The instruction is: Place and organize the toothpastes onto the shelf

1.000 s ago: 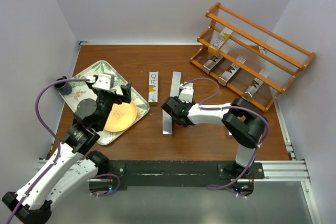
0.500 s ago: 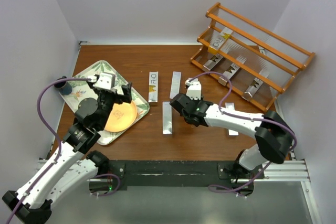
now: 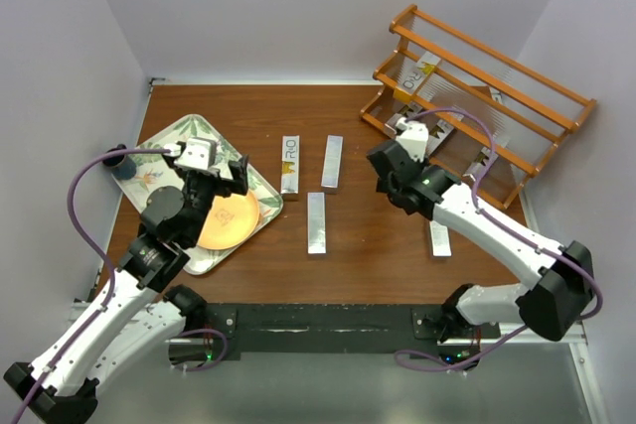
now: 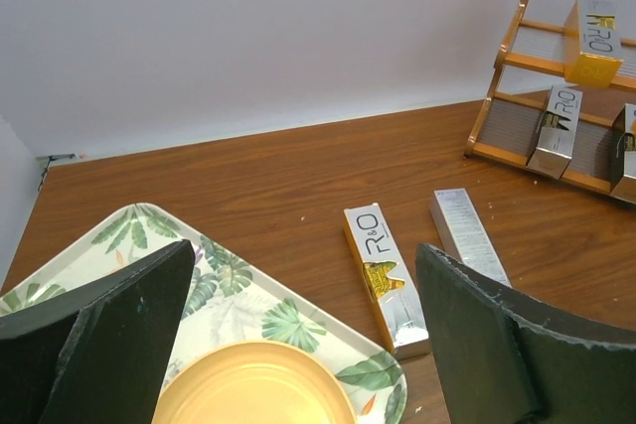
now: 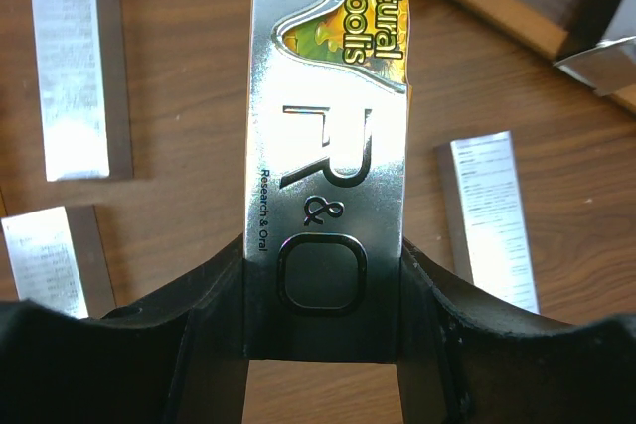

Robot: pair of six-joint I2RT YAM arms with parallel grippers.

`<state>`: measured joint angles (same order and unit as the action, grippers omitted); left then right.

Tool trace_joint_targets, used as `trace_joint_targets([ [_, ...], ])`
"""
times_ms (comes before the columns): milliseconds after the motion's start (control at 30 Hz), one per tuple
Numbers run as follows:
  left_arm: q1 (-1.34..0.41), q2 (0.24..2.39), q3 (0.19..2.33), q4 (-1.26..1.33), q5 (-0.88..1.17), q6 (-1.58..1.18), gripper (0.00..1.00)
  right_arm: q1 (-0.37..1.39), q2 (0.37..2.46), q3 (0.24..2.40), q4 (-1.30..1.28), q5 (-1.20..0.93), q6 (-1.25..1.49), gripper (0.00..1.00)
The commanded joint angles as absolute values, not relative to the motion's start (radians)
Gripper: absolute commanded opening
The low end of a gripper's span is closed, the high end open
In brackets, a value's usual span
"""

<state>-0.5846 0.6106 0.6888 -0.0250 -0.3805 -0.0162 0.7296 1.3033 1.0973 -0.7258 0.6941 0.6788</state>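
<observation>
My right gripper is shut on a silver toothpaste with "R&O" lettering and a yellow end, which juts out ahead of the jaws. In the top view that gripper hangs just in front of the orange-brown shelf. The shelf holds several toothpastes. More lie flat on the table: one, another, a third and one under the right arm. My left gripper is open and empty over the tray; its wrist view shows a carton between its fingers.
A leaf-patterned tray lies at the left with an orange plate on it. A dark cup stands by the tray's left edge. White walls close in the table on three sides.
My right gripper has swung from the middle of the table to the right, up to the shelf's front, still shut on its carton. The left arm has stayed put.
</observation>
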Motion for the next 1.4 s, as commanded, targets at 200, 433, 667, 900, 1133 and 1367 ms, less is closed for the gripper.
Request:
trace_joint_targets([
  [200,-0.583,0.598,0.696,0.002,-0.400,-0.026,0.98,0.551,1.219,1.221,-0.723,0.747,0.575,0.15],
  [433,-0.583,0.600,0.696,0.002,-0.399,-0.026,0.98,0.434,1.271,1.259,-0.628,0.726,0.545,0.14],
  [667,-0.583,0.606,0.693,0.002,-0.397,-0.025,0.98,0.342,1.363,1.302,-0.511,0.719,0.542,0.14],
  [900,-0.583,0.615,0.695,0.003,-0.393,-0.025,0.98,0.249,1.474,1.394,-0.456,0.658,0.549,0.14],
  [1133,-0.583,0.615,0.695,0.002,-0.390,-0.025,0.98,0.198,1.606,1.529,-0.482,0.611,0.542,0.15],
  [1367,-0.581,0.611,0.695,0.002,-0.384,-0.025,0.98,0.173,1.698,1.606,-0.505,0.604,0.532,0.18],
])
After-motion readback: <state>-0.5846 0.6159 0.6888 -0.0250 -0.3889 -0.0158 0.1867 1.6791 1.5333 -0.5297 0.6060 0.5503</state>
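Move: The toothpaste box still held in the right hand is bound for the free middle-tier place on the shelf, some 20 cm ahead of that hand, 12 cm to its right and about 2 cm lower. The toothpaste already on that tier stands 23 cm ahead and 4 cm right; the middle bottom-tier toothpaste lies 14 cm ahead, 8 cm right and 11 cm below. From the left hand the free place is roughly 22 cm ahead, 46 cm right and 16 cm lower. The gripped toothpaste box is carried towards the shelf's middle tier by the right hand, first mostly rightward while rising about 6 cm, then mainly forward and nearly level, some 17 cm forward and 13 cm right in all. On the way the hand turns about 25 degrees clockwise to square the box with the slanted shelf and tips its fingers up by some 10 degrees, keeping its hold. ##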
